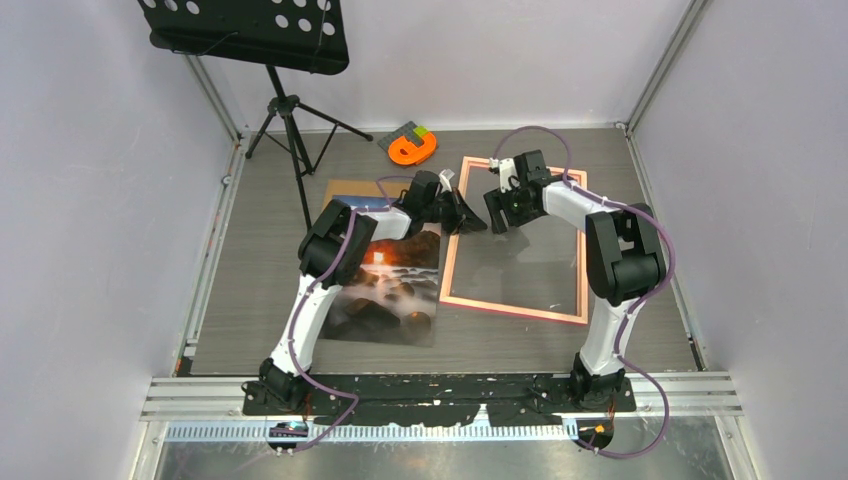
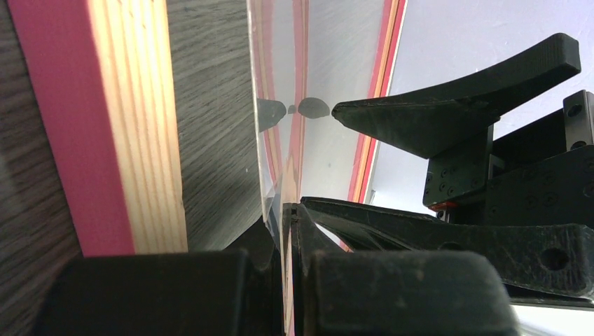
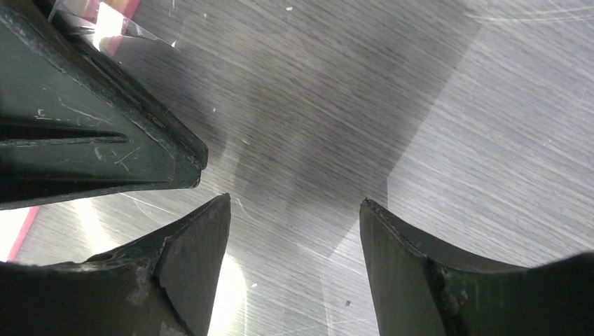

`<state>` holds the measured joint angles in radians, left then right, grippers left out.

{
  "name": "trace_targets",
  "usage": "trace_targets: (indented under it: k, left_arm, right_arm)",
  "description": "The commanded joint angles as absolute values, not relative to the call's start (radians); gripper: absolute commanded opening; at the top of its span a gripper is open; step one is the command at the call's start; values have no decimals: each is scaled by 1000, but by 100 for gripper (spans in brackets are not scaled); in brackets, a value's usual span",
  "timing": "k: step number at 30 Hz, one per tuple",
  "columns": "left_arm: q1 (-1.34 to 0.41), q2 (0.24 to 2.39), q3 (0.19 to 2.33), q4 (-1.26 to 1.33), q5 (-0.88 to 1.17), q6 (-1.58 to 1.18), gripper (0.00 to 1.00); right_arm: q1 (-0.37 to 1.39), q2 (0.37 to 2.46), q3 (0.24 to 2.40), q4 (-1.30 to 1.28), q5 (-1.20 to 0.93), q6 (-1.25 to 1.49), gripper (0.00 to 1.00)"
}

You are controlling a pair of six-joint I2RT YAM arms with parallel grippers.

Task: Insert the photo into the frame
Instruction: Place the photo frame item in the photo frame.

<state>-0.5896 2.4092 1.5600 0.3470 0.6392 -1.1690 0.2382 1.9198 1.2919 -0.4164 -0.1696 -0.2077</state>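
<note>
The photo (image 1: 388, 283), a sunset seascape print, lies flat on the table left of the frame, partly under my left arm. The frame (image 1: 512, 311) with its salmon-pink border lies flat at the centre right; its pink and bare-wood edge (image 2: 105, 140) shows in the left wrist view. My left gripper (image 1: 468, 220) (image 2: 287, 218) is shut on the left edge of a clear sheet (image 2: 280, 105) at the frame's left side. My right gripper (image 1: 510, 215) (image 3: 294, 210) hovers open just over the clear sheet (image 3: 315, 105) inside the frame, with nothing between its fingers (image 3: 192, 259).
A brown backing board (image 1: 349, 188) lies behind the photo, partly under my left arm. An orange tape-like object (image 1: 412, 148) sits at the back centre. A music stand (image 1: 288, 115) rises at the back left. Walls close in the table on all far sides.
</note>
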Motion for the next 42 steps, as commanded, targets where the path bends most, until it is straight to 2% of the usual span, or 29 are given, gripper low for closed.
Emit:
trace_targets:
  k: [1, 10, 18, 22, 28, 42]
  left_arm:
    - [-595, 2394, 1563, 314, 632, -1140, 0]
    - [-594, 2394, 1562, 311, 635, -1146, 11]
    - [-593, 2372, 1547, 307, 637, -1140, 34]
    - [-590, 2350, 1556, 268, 629, -1110, 43]
    - [-578, 2318, 1551, 215, 618, -1069, 48]
    - [-564, 2271, 1566, 123, 617, -1008, 54]
  right_arm:
    - [239, 1921, 1306, -403, -159, -210, 73]
    - [239, 1942, 1331, -441, -151, -186, 70]
    - [239, 1939, 1328, -444, -147, -186, 69]
    - [239, 1938, 1326, -445, -144, -183, 69]
    - [239, 1936, 1328, -448, -137, -184, 69]
    - [239, 1939, 1329, -451, -138, -178, 69]
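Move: The left fingers still pinch the clear sheet's left edge; the middle of the frame lies about 8 cm to their right, 3 cm back and 3 cm below. The frame's left bar is about 6 cm to the left, level with the fingers and some 2 cm lower; the photo's middle is roughly 21 cm left, 9 cm back and 4 cm down. From the right hand, the frame's middle is about 3 cm back, 1 cm right and 2 cm down. Opening in place first, the left gripper spreads its fingers to about half, one below and one above the sheet's edge, and lets go. It rises about 1.5 cm and then eases as far to the left, away from the frame's middle, rolling some 5 degrees, its lower finger seeming to bear on the left bar. The right hand stays put, spread fingertips resting on the sheet. ##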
